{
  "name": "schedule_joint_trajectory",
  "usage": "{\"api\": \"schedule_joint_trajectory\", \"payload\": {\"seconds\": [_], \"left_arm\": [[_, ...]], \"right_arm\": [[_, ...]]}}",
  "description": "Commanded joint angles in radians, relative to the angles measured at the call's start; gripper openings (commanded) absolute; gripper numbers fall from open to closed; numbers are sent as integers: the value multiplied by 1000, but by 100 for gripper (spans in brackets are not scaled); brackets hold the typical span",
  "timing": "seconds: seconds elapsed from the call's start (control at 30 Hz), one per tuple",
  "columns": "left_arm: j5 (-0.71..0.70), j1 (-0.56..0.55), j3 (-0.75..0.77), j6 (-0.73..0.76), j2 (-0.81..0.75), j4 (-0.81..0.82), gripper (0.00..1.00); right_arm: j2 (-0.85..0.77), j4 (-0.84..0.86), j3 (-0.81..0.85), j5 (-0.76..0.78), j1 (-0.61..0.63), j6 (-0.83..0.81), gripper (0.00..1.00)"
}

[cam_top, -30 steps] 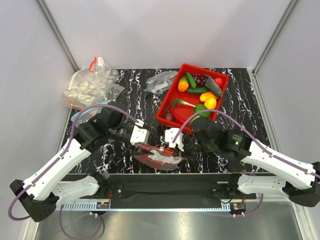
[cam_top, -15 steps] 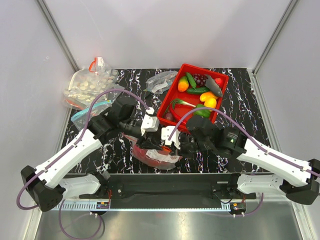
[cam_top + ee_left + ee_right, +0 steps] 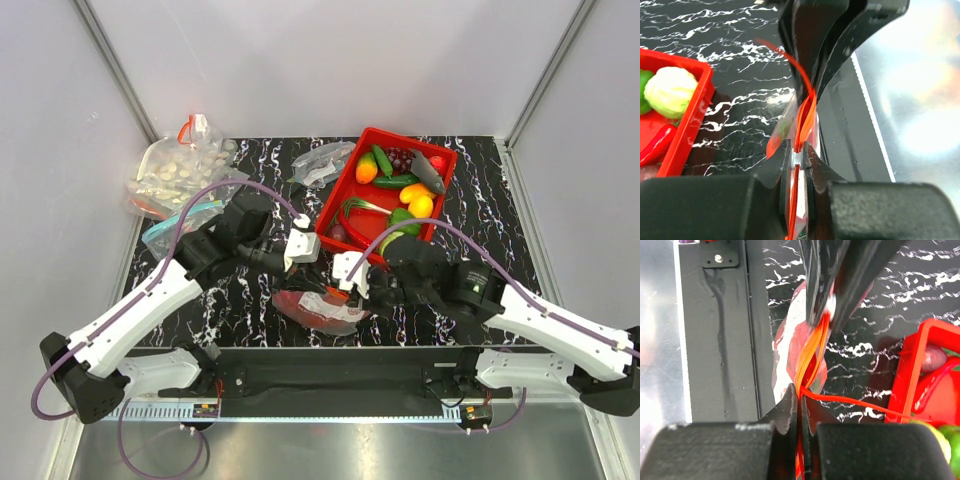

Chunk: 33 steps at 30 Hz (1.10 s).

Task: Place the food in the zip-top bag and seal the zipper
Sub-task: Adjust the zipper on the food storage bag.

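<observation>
The zip-top bag (image 3: 322, 310) lies near the table's front edge with red food (image 3: 312, 314) inside it. Its red-orange zipper (image 3: 807, 112) is lifted and stretched between both grippers. My left gripper (image 3: 797, 159) is shut on the zipper's small white slider. In the right wrist view my right gripper (image 3: 801, 390) is shut on the strip at the bag's (image 3: 785, 347) mouth, a thin red strand trailing off to the right. From above, the left gripper (image 3: 314, 280) and right gripper (image 3: 340, 290) meet over the bag. More food (image 3: 410, 195) fills the red tray (image 3: 352, 178).
A bag of pale round pieces (image 3: 178, 168) and a clear bag with a teal strip (image 3: 178, 226) lie at the back left. Another crumpled clear bag (image 3: 322, 162) sits left of the tray. The tray's corner (image 3: 692, 117) is close to the grippers. A black rail (image 3: 330, 378) borders the front.
My left arm moved slightly at the bag's mouth, and its jaws closed on the zipper slider. The right gripper stayed shut on the strip and barely moved.
</observation>
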Motion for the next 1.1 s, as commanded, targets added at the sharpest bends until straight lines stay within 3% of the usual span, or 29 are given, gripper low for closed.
{"api": "schedule_joint_trajectory", "payload": {"seconds": [0.0,0.27,0.3,0.4,0.6,0.77,1.07], "left_arm": [[-96,7,34,10,-25,-8,0],[-91,27,29,0,-41,3,2],[-81,29,29,0,-39,5,18],[-45,30,29,-10,-47,20,43],[-15,42,35,-82,-61,83,51],[-54,45,32,-53,-67,28,70],[-137,45,-15,-23,-117,17,69]], "right_arm": [[-79,29,-23,56,4,31,0],[-116,30,-66,113,2,79,0],[-111,33,-64,113,2,79,0],[-87,35,-46,97,4,67,0],[-21,27,3,48,4,43,0],[2,3,42,47,4,17,0],[-62,20,-6,112,4,7,0]]}}
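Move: The white slider on the bag's orange zipper is already pinched between the left fingertips. The food-filled bag body hangs about 8 cm below that hand, 3 cm back and 1 cm left. The red tray's middle is some 24 cm ahead and 14 cm right, roughly 12 cm lower; the cabbage in it is 14 cm ahead, 15 cm right. From the right fingers, the slider is about 5 cm left, 2 cm ahead and slightly higher; the bag body is 6 cm left, 1 cm back, 7 cm below. The slider is first held while the left hand eases about 1 cm forward and the right draws the pinched zipper 2 cm right; then the left fingers spread wide, releasing it, and that hand drifts up and about 2 cm left, turning slightly counter-clockwise. The right keeps its pinch, swings back left, then edges right again, ending 1 cm right and 1 cm forward. ##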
